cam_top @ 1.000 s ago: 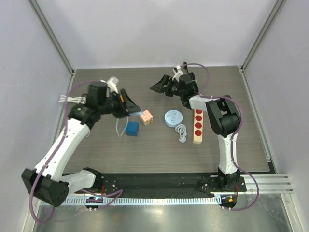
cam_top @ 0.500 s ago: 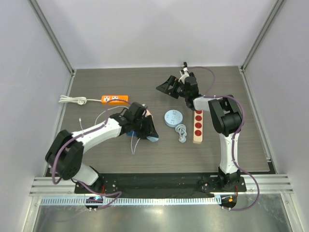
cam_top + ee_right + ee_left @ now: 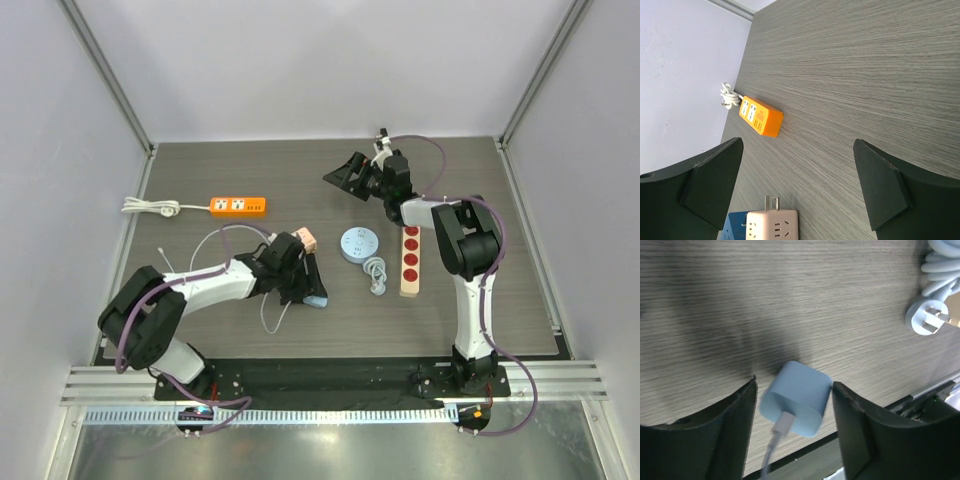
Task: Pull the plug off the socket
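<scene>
The light-blue plug (image 3: 797, 405) with its white cable (image 3: 771, 455) lies on the table. It sits between the fingers of my left gripper (image 3: 794, 385), which is open, with a gap on the left side. From above, the plug (image 3: 318, 300) lies at the tip of the low left gripper (image 3: 308, 285). A blue cube socket (image 3: 735, 225) shows only in the right wrist view, beside a pink cube socket (image 3: 772, 225). My right gripper (image 3: 797, 145) is open and empty, raised at the back (image 3: 340, 176).
An orange power strip (image 3: 238, 205) lies at the back left, its white cord (image 3: 150, 208) beside it. A round socket (image 3: 357, 244), a coiled white cable with plug (image 3: 375, 272) and a wooden strip of red sockets (image 3: 409, 260) are right of centre. The pink cube (image 3: 305, 241) is by my left wrist.
My left arm came down from the back left to the middle of the table. Its jaws have widened around the light-blue plug. The right gripper barely shifted.
</scene>
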Robot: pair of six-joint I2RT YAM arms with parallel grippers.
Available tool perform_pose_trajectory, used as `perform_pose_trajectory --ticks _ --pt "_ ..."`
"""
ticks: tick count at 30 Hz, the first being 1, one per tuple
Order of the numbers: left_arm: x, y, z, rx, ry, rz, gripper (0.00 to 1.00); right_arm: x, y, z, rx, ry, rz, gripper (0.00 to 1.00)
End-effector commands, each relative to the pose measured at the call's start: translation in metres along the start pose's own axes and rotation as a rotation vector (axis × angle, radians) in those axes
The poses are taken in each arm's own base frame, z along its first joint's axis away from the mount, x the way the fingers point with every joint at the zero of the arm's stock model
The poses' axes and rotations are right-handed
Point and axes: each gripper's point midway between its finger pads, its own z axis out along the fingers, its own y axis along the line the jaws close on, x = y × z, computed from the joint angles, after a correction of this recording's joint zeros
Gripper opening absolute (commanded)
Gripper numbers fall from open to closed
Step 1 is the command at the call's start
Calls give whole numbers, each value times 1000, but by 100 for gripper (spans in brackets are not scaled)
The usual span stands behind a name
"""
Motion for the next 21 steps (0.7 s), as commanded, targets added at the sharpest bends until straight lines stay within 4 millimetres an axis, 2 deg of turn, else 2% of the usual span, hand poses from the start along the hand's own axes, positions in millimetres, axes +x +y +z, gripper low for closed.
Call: perform_pose_trajectory --ticks 1,8,13,15,18,19,21 --pt "-19 -13 -9 39 -94 3 70 -18 15 4 -59 -42 -23 98" --pt "-37 -33 -36 79 -167 61 78 -16 12 4 -58 -36 -7 98" --pt "-56 -45 -67 63 -238 117 81 -14 12 6 -60 -32 -1 98" --pt "-72 -42 -83 16 -324 136 82 -14 12 7 -61 -31 1 98" --pt "-80 -32 -92 -37 -349 149 82 -14 11 7 -61 -31 3 98" --pt "-87 -33 -98 -41 -368 160 81 -13 9 7 -60 -29 6 98" --pt "-102 -23 -110 -73 -406 135 81 -13 9 8 -60 -27 9 98"
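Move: The light-blue plug with its white cable is between the left fingers, about 1 cm below the hand point. The pink adapter stands about 13 cm ahead and 3 cm left of that hand, the blue box 9 cm ahead and 10 cm left, and the round white socket 13 cm ahead and 10 cm right, all about 1 cm lower than the hand. From the right hand the light-blue plug lies roughly 30 cm back, 5 cm left and 9 cm down. The left hand lets go of the light-blue plug just above the table's near part, its already parting fingers spreading further to about four-fifths open. After a slow start it lifts away, about 11 cm up and 5 cm forward, veering slightly left at the end while the fingers tilt some 20 degrees from pointing down towards forward. ##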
